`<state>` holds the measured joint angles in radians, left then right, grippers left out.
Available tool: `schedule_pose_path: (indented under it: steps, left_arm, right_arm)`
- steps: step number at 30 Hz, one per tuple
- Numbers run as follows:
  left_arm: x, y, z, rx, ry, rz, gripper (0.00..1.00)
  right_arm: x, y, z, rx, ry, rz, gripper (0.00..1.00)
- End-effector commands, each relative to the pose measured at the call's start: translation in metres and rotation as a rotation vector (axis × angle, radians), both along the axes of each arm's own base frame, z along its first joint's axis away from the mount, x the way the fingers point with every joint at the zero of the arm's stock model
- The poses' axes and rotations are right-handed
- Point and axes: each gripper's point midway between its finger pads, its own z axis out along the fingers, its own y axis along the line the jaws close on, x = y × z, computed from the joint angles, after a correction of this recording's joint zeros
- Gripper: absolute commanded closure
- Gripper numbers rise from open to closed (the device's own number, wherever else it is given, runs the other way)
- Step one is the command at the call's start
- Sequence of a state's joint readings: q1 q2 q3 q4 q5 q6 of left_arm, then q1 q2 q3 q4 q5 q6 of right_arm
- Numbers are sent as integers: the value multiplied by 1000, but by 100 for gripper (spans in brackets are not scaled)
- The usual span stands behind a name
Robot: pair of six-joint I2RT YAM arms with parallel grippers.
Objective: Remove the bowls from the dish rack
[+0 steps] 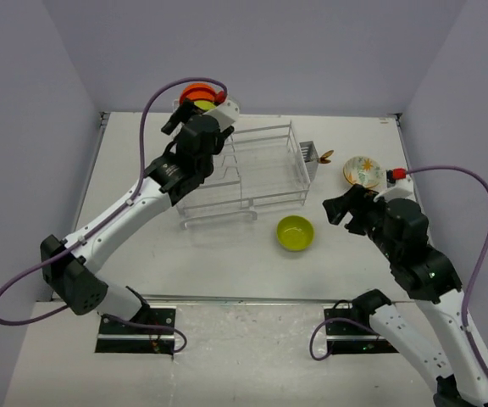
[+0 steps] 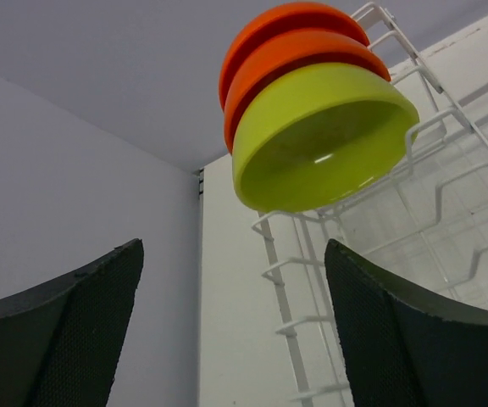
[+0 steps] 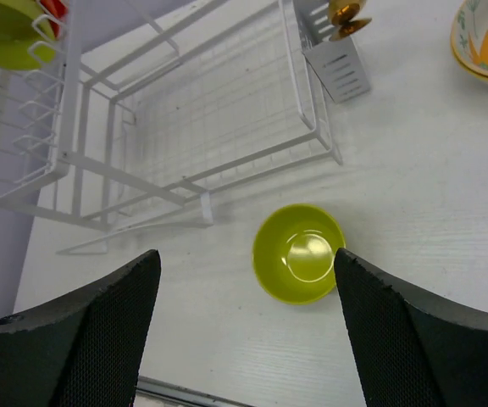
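The white wire dish rack [image 1: 265,170] stands at the back of the table. In its taller slotted end at the left stand two orange-red bowls [image 2: 291,38] and one lime-green bowl [image 2: 320,136] on edge, nested. My left gripper [image 2: 231,331] is open and empty, just below and in front of them. A second lime-green bowl [image 1: 296,232] sits upright on the table in front of the rack; it also shows in the right wrist view [image 3: 299,253]. The flower-patterned bowl [image 1: 363,171] sits on the table right of the rack. My right gripper [image 3: 248,331] is open and empty above the table near the green bowl.
A small cutlery basket [image 3: 335,61] hangs on the rack's right end with a brown-gold utensil [image 3: 348,14] in it. Lavender-grey walls stand at the back and both sides. The table's near edge [image 3: 193,394] shows at the bottom of the right wrist view.
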<state>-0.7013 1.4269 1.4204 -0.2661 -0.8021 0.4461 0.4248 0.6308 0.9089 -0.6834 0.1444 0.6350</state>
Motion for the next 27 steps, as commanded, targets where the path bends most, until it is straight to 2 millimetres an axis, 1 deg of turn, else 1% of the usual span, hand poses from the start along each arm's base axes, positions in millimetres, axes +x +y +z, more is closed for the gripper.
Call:
schedule_pose_path:
  steps: [1,2,4,8,11,12,14,15,18,21,23,24,25,26,27]
  left_arm:
    - [29,-3,23,-6,-56,-19,16]
    - [35,1,26,-8,-57,-5,18]
    - [48,0,21,-5,-49,22,19]
    - [65,0,15,5,-48,45,22]
    - [74,-1,8,13,-37,43,31]
    - [77,-3,5,13,-31,34,37]
    - [78,-6,0,9,-17,30,43]
    - [79,-7,1,0,-16,28,47]
    - [77,-8,-3,-16,-5,21,51]
    - [74,-9,-5,-33,1,17,60]
    - [74,-10,-7,-43,0,7,63]
    - [74,-10,-12,-34,3,6,66]
    - [75,-10,-12,-31,-7,8,69]
    - [75,-8,-14,-18,-5,19,78]
    - [76,-7,-16,-8,0,25,83]
  right_arm:
    - [-13,-1,-2,-41,31,48,16]
    - [-15,2,-1,-39,32,69,16]
    - [-15,4,-4,-50,37,88,16]
    - [-14,14,-10,-50,59,144,16]
    - [-13,17,-11,-48,57,163,16]
    - [-13,17,-11,-48,54,165,16]
    - [-12,17,-11,-52,54,163,16]
    - [-12,16,-10,-55,52,160,17]
    - [-11,16,-8,-58,46,157,17]
    - [-10,16,-7,-57,42,157,17]
    - [-9,18,-7,-56,45,163,17]
    - [-9,19,-7,-55,45,166,17]
    - [-8,19,-7,-53,45,170,17]
    - [-9,19,-7,-53,45,170,17]
    - [-9,19,-5,-51,40,170,17]
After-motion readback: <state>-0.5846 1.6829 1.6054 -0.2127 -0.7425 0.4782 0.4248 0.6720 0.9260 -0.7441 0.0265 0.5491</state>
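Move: The green bowl still in the dish rack, tipped with its mouth towards the robot, has its middle about 10 cm ahead of the left hand, 6 cm to its right and 2 cm below. The nearer orange bowl sits right behind the green one, some 3 cm beyond it and a touch higher, and the second orange bowl another 3 cm farther out in the same line. From the right hand the racked green bowl is about 27 cm ahead, 45 cm to the left and 6 cm higher. The left hand reaches forward about 7 cm and sinks some 2 cm, quickly at first and then easing to a halt at the left edge of the racked green bowl, its fingers narrowing all the way from nearly wide open to about a quarter open so that one fingertip comes outside the rim and the other inside the mouth, with hardly any turn of the wrist. Meanwhile the empty right hand, already clear of the green bowl on the table, finishes rising by a couple of centimetres, sinks back nearly 4 cm and swings slightly left, then waits with its fingers open. ##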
